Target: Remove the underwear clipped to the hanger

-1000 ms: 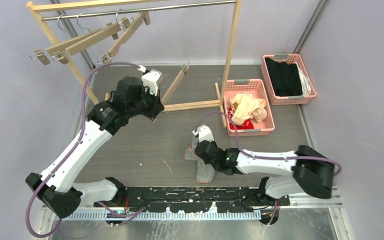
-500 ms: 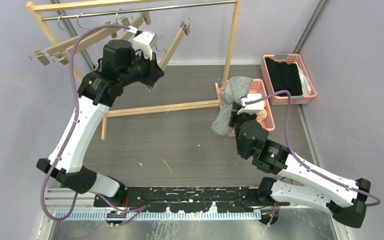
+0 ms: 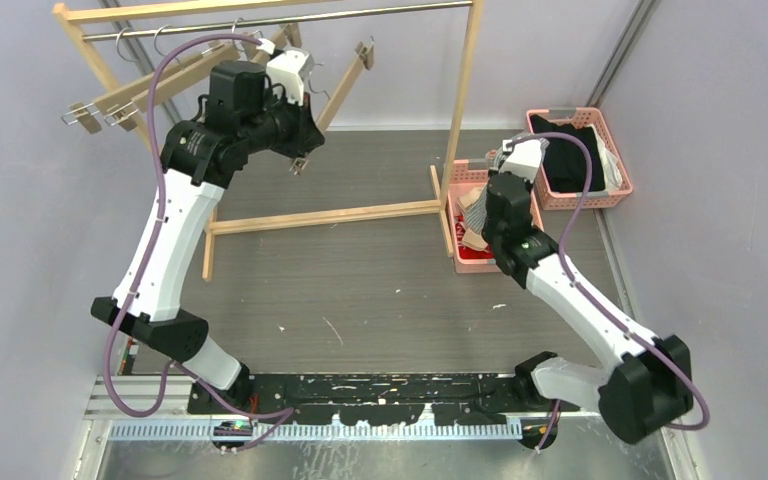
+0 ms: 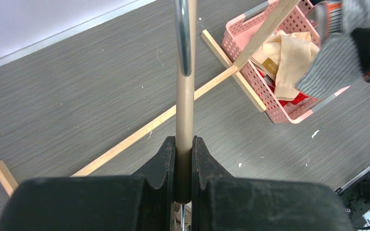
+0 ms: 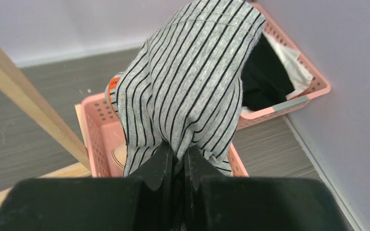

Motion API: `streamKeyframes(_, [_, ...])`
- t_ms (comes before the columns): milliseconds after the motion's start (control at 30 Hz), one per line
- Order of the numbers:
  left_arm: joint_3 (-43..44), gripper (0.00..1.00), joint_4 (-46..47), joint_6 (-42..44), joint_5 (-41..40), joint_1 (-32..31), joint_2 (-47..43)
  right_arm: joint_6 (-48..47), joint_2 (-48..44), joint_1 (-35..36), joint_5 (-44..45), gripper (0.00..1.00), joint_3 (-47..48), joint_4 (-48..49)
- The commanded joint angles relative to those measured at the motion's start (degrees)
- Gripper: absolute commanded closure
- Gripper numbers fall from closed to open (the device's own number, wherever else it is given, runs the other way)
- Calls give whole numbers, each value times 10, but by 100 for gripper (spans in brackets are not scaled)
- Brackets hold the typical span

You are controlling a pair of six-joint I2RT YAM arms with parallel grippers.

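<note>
My left gripper [image 3: 300, 152] is shut on the wooden bar of an empty hanger [image 3: 345, 78], held high beside the rack rail. In the left wrist view the bar [image 4: 185, 96] runs straight up between my jaws [image 4: 184, 149]. My right gripper [image 5: 178, 154] is shut on the grey-and-black striped underwear [image 5: 197, 72], which hangs over the near pink basket [image 5: 96, 130]. From the top this underwear [image 3: 472, 208] shows at the basket's left side. The beige underwear [image 4: 289, 57] and the red underwear [image 4: 296, 98] lie in that basket.
A second pink basket [image 3: 615, 190] with black clothes stands behind, against the right wall. The wooden rack's post [image 3: 465, 90] and floor bar [image 3: 330, 215] stand left of the baskets. Several other hangers [image 3: 160, 85] hang on the rail at far left.
My right arm lifted the striped underwear off the table and swung it right and back to the near pink basket. My left arm raised the hanger up to the rail.
</note>
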Motion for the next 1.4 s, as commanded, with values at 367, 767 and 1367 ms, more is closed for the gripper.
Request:
streamKeyframes(367, [121,100,-14,-10,23,14,38,95,96,-110,-208,99,-35,33])
streamKeyframes(767, [171,100,4,-37,58,45,45,138,202,-112,-217,49,-26,6])
streamKeyframes(1367, [118,100,104,-50,3,45,-9,140,111,-112,-234,28,-59,22])
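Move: The right hand holds the striped underwear above the near pink basket, whose middle lies about 25 cm below, 1 cm ahead and 2 cm left. The far basket is roughly 13 cm ahead and 17 cm right, equally low; the rack's right foot is 3 cm ahead, 13 cm left, some 29 cm down. The left hand grips an empty hanger; the rail is about 15 cm ahead, straight in line, and 14 cm up, the nearest hung hanger 12 cm ahead, 9 cm left, 3 cm up. Right hand lowers the underwear some 18 cm into the basket, opens, rises; left lifts its hanger railwards. ##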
